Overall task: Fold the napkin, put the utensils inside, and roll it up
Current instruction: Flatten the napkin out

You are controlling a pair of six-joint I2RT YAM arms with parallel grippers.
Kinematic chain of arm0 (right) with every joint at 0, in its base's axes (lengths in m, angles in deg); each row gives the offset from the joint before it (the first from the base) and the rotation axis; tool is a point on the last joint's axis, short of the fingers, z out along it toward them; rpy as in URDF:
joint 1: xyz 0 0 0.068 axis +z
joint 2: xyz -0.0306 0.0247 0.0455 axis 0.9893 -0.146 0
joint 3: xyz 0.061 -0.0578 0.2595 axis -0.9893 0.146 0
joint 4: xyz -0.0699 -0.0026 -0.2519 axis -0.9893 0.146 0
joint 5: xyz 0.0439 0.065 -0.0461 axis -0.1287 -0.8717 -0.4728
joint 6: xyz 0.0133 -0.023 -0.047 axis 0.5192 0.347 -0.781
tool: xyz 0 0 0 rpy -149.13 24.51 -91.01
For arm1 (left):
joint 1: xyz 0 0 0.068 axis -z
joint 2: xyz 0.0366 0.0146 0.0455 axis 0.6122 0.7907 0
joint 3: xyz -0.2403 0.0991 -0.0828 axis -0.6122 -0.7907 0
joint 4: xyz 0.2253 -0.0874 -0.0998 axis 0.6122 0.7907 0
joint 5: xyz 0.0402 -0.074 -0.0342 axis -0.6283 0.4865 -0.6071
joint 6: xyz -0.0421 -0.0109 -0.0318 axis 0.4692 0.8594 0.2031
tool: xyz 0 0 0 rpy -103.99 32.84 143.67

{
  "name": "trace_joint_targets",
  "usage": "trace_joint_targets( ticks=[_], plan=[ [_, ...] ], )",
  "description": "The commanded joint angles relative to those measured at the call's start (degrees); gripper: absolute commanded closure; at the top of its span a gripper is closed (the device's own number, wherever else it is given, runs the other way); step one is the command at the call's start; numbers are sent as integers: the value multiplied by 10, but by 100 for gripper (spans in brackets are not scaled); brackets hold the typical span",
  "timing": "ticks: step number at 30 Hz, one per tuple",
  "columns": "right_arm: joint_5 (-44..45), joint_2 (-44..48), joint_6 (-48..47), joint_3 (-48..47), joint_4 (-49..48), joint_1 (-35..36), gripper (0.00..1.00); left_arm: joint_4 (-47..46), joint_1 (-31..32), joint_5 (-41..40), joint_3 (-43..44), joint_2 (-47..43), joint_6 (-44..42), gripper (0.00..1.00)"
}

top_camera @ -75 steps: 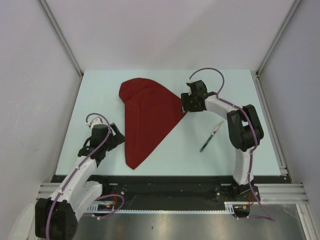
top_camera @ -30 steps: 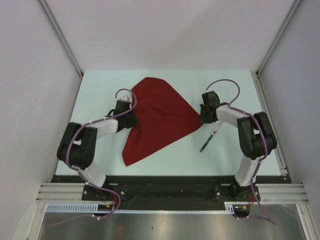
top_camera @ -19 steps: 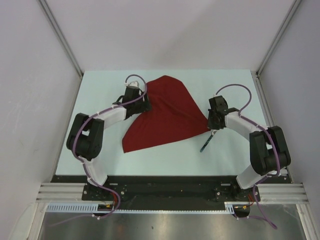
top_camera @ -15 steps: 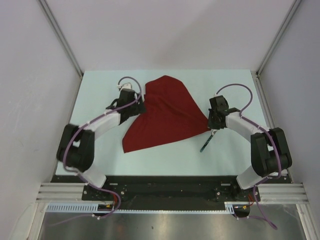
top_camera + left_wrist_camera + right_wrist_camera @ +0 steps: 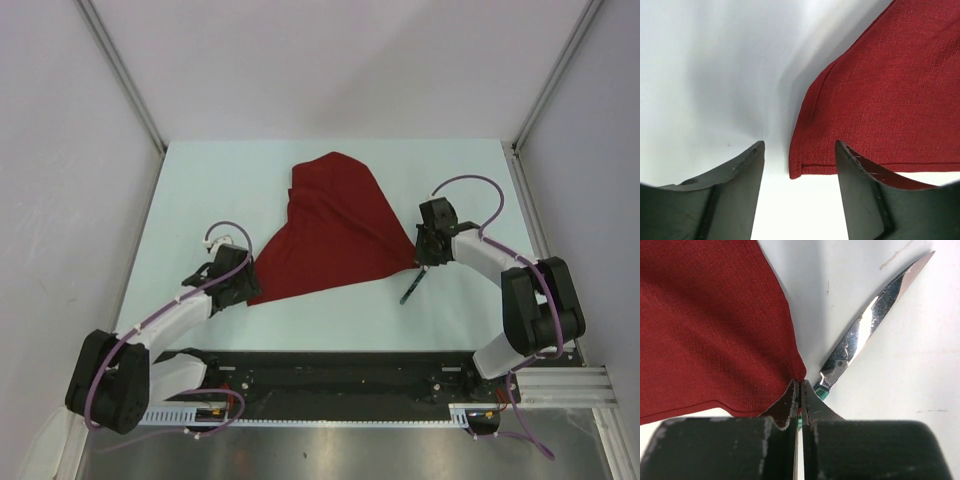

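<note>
The dark red napkin [image 5: 335, 235] lies spread on the white table, with a fold ridge running toward its right corner. My right gripper [image 5: 425, 262] is shut on that right corner [image 5: 799, 376], low at the table. A knife [image 5: 410, 289] lies right beside and under it; its silvery blade [image 5: 875, 322] and a bit of green handle show in the right wrist view. My left gripper [image 5: 243, 284] is open at the napkin's near left corner. In the left wrist view that hemmed corner [image 5: 796, 171] lies between the open fingers [image 5: 740, 175], untouched.
Grey enclosure walls with metal frame posts [image 5: 120, 75] stand around the table. The table's near edge [image 5: 330, 352] meets a black rail in front of both arm bases.
My left arm left the napkin's far left edge and swung back to its near left corner, now open. The napkin lies wider and flatter. My right gripper kept the right corner, shifting slightly nearer.
</note>
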State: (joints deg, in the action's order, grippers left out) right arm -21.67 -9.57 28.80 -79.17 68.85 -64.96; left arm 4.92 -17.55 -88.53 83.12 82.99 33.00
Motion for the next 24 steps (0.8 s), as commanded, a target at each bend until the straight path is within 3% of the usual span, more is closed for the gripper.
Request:
trace_joint_targets(
  ticks=[1, 16, 21, 22, 24],
  plan=[
    [-11, 24, 11, 7, -18, 0, 100, 12, 4, -5, -12, -20, 32, 41],
    [-13, 32, 15, 13, -23, 1, 100, -40, 12, 51, -75, -20, 60, 64],
    [-13, 33, 15, 12, -22, 2, 100, -51, 12, 33, -72, -3, 63, 81],
    [-12, 33, 12, 12, -21, 2, 100, -54, 12, 31, -69, 0, 61, 95],
    [-13, 31, 6, 10, -19, 3, 100, -55, 12, 28, -63, 2, 60, 100]
  ],
)
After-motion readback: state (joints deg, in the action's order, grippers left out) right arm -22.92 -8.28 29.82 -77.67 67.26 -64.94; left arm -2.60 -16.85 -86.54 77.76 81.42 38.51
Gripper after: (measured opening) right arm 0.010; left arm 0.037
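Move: The napkin's near left corner lies under my left hand, about 2 cm back and 2 cm below, sideways between the parted fingers. The table's near edge runs some 13 cm behind my left hand, about 2 cm lower. The napkin's right corner, still held by my right hand, is some 43 cm to the left hand's right and 8 cm ahead, at about its height. From my right hand, the left corner lies about 44 cm left, 10 cm back and 3 cm lower. I shut my left fingers from about two-thirds open onto the napkin's left edge beside its near corner and pinch the cloth. As they close, the hand sinks about 1 cm and eases back a centimetre, then forward again while sliding a little over 1 cm right, with a slight roll. My right hand stays put, keeping its pinch on the right corner. ##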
